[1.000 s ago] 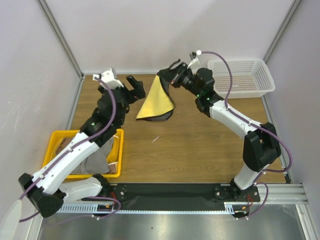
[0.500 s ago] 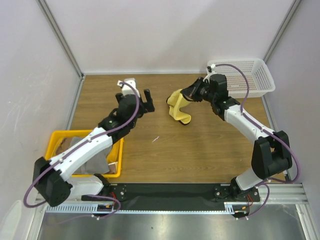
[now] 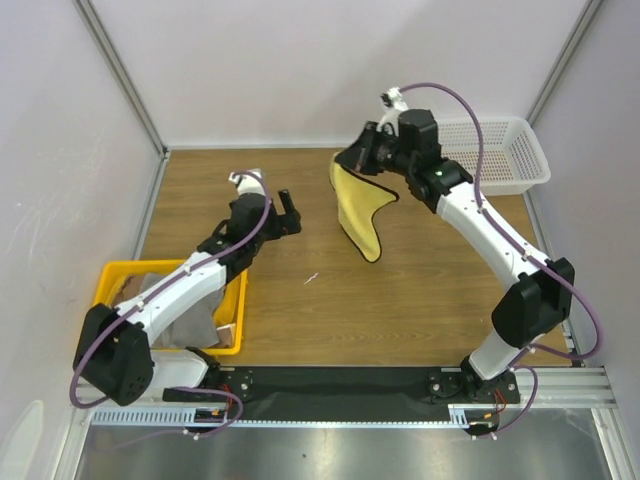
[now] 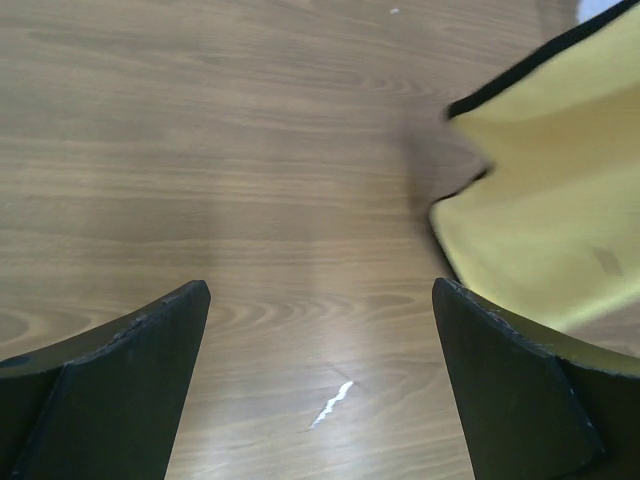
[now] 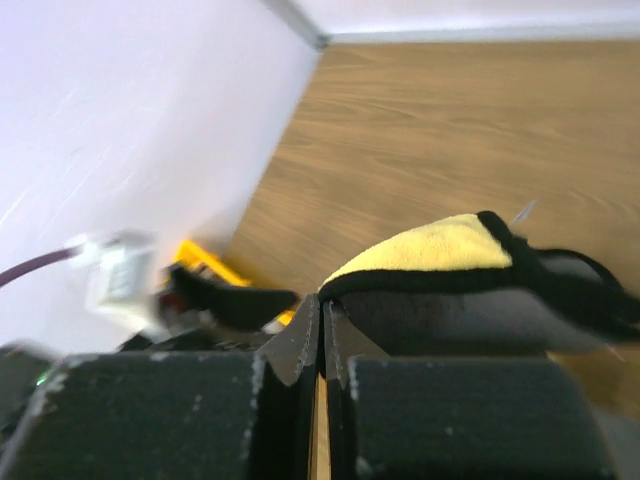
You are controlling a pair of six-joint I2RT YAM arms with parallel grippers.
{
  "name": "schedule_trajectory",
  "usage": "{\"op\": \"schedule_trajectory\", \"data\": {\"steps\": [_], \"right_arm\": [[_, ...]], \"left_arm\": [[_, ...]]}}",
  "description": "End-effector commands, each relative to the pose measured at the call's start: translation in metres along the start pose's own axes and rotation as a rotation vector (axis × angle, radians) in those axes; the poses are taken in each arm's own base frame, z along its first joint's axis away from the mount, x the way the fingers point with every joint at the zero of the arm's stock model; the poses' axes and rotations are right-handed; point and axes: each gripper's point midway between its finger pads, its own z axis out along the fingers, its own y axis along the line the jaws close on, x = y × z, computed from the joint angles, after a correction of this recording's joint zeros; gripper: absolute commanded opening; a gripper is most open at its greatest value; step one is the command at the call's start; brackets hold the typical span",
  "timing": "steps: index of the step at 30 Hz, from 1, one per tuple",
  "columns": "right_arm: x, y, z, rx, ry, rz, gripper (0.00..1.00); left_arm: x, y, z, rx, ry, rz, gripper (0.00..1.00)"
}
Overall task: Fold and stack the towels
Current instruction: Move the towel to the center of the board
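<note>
A plain yellow towel (image 3: 362,208) with a dark trim hangs over the table's back middle. My right gripper (image 3: 354,160) is shut on its upper corner. In the right wrist view the jaws (image 5: 322,310) are pressed together on the trimmed edge of that towel (image 5: 440,250). My left gripper (image 3: 290,212) is open and empty to the left of the towel, apart from it. In the left wrist view its fingers (image 4: 320,300) stand wide over bare wood, with the towel (image 4: 550,200) at the right. A grey towel (image 3: 188,325) lies in the yellow tray (image 3: 112,272).
A white mesh basket (image 3: 500,160) stands at the back right, behind the right arm. A small white scrap (image 3: 311,278) lies on the wood mid-table, and it shows between the left fingers as a white scrap (image 4: 330,403). Walls close in the left, back and right sides.
The right gripper dropped the towel into a bunch on the table, then lifted it back up and left so it hangs. The left gripper moved nearer and right, staying open.
</note>
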Motion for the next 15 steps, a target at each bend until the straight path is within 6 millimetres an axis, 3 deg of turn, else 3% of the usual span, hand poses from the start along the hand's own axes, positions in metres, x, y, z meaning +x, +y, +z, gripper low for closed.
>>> {"op": "schedule_trajectory", "data": {"steps": [1,4,8,12,13,15], "right_arm": [[0.007,0.060,-0.003,-0.113,0.052,-0.123,0.00],[-0.001,0.088,-0.013,-0.176,0.033,-0.142,0.00],[0.002,0.097,-0.020,-0.231,0.028,-0.136,0.00],[0.025,0.046,-0.009,-0.099,0.057,-0.051,0.00],[0.045,0.023,-0.005,-0.048,0.098,0.007,0.00],[0.055,-0.007,-0.003,0.003,0.107,0.055,0.00]], "left_arm": [[-0.020,0.001,-0.014,0.079,-0.055,-0.086,1.00],[-0.034,0.013,-0.029,0.054,-0.102,-0.102,1.00],[-0.044,0.028,-0.048,0.005,-0.141,-0.121,1.00],[-0.044,0.035,-0.056,-0.016,-0.155,-0.116,1.00],[-0.044,0.036,-0.057,-0.020,-0.154,-0.114,1.00],[-0.033,0.040,-0.051,-0.037,-0.125,-0.108,1.00]]}}
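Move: The right hand holds the towel by one corner, the cloth hanging with its middle about 5 cm back, 3 cm right and 13 cm below. The board's centre lies roughly 8 cm back, 4 cm left and 32 cm down from this hand; the white basket is about 17 cm ahead and 29 cm right. For the empty left hand, the towel's middle is some 17 cm to its right, about level and neither ahead nor back. Still pinching the towel's corner in shut fingers, the right hand flicks back and left about 7 cm while rising 4 cm and turning some 10 degrees counter-clockwise, then sinks about 6 cm towards the board, easing a little right and forward. The left hand, fingers wide open, backs off to the left and up by 5–6 cm, tilting slightly upwards. ##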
